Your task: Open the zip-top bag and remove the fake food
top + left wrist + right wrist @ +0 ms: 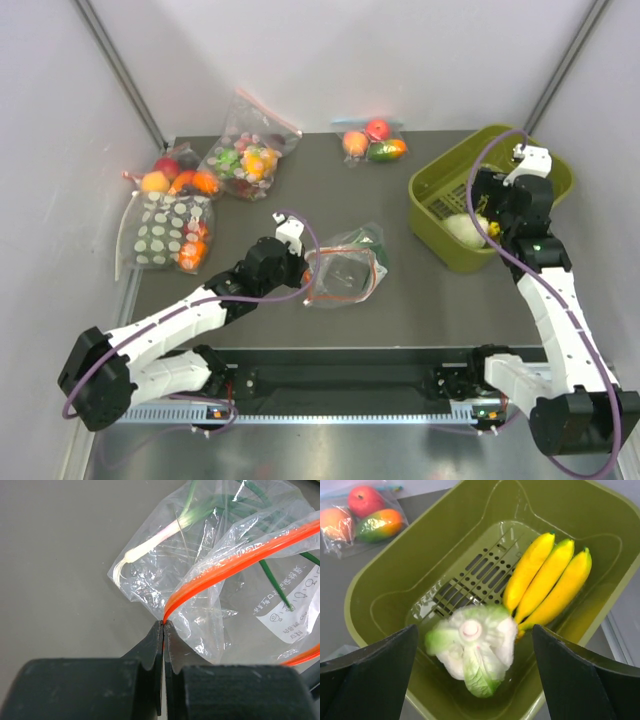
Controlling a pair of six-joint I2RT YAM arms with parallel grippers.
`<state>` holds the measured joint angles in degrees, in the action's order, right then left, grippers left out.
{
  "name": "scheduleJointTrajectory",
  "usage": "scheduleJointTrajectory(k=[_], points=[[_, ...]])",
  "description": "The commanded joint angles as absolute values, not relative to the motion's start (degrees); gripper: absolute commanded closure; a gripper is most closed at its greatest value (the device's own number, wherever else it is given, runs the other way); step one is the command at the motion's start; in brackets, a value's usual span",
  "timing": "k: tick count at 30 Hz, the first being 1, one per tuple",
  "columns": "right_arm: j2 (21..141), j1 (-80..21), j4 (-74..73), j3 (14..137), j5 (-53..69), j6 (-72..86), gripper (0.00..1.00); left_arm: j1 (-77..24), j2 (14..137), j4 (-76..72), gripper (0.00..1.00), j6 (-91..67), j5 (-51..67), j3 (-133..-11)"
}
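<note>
The clear zip-top bag (345,268) lies mid-table, its mouth open. My left gripper (300,262) is shut on the end of its red-orange zip strip (220,570), with the jaws pinched together at the strip's corner (164,623). A green onion (165,532) and a paper label (295,610) show inside the bag. The yellow bananas (550,580) and the pale green-and-white lettuce head (472,647) lie in the green basket (395,570). My right gripper (475,630) is open and empty above the lettuce (462,230).
The green basket (430,195) stands at the right. A small bag with a peach, apple and green-orange piece (373,143) lies at the back. A white-dotted bag (170,232), a fruit bag (180,175) and a bag of multicolour pieces (250,155) lie at the left.
</note>
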<state>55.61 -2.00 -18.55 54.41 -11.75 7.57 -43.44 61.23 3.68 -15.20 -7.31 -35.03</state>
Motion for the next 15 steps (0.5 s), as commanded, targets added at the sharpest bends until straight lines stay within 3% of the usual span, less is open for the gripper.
scheduleJointTrajectory(k=[1, 9, 15], points=[[53.3, -1.1, -17.1, 56.8, -9.9, 7.2, 0.04, -43.1, 59.9, 3.0, 1.0, -14.7, -7.0, -34.6], [45.9, -6.3, -16.4, 54.8, 2.5, 6.4, 0.09, -43.1, 59.0, 3.0, 1.0, -16.0, -7.8, -35.2], [44.6, -26.8, -16.5, 52.9, -2.8, 5.9, 0.11, -43.1, 58.6, 3.3, 1.0, -16.4, -7.4, -35.9]])
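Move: Right hand: over the tray, with the green onion in the open bag about 29 cm to its left, some 2 cm farther out and 25 cm lower. The bag's middle is roughly 34 cm left and 4 cm back. The cauliflower lies about 4 cm ahead, 3 cm left and 18 cm below; the bananas about 13 cm ahead and 8 cm right, 20 cm down. Left hand: the onion is some 11 cm ahead, 14 cm right and 10 cm below. Leftward and gathering speed, the empty right hand swings about 12 cm back towards the open bag, rising and drawing back some 5 cm each. Its first bit is mostly a lift clear of the cauliflower; on the way the hand turns nearly 30 degrees counter-clockwise and tips up a little, fingers staying wide open. The left hand keeps pinching the bag's orange zip edge. ##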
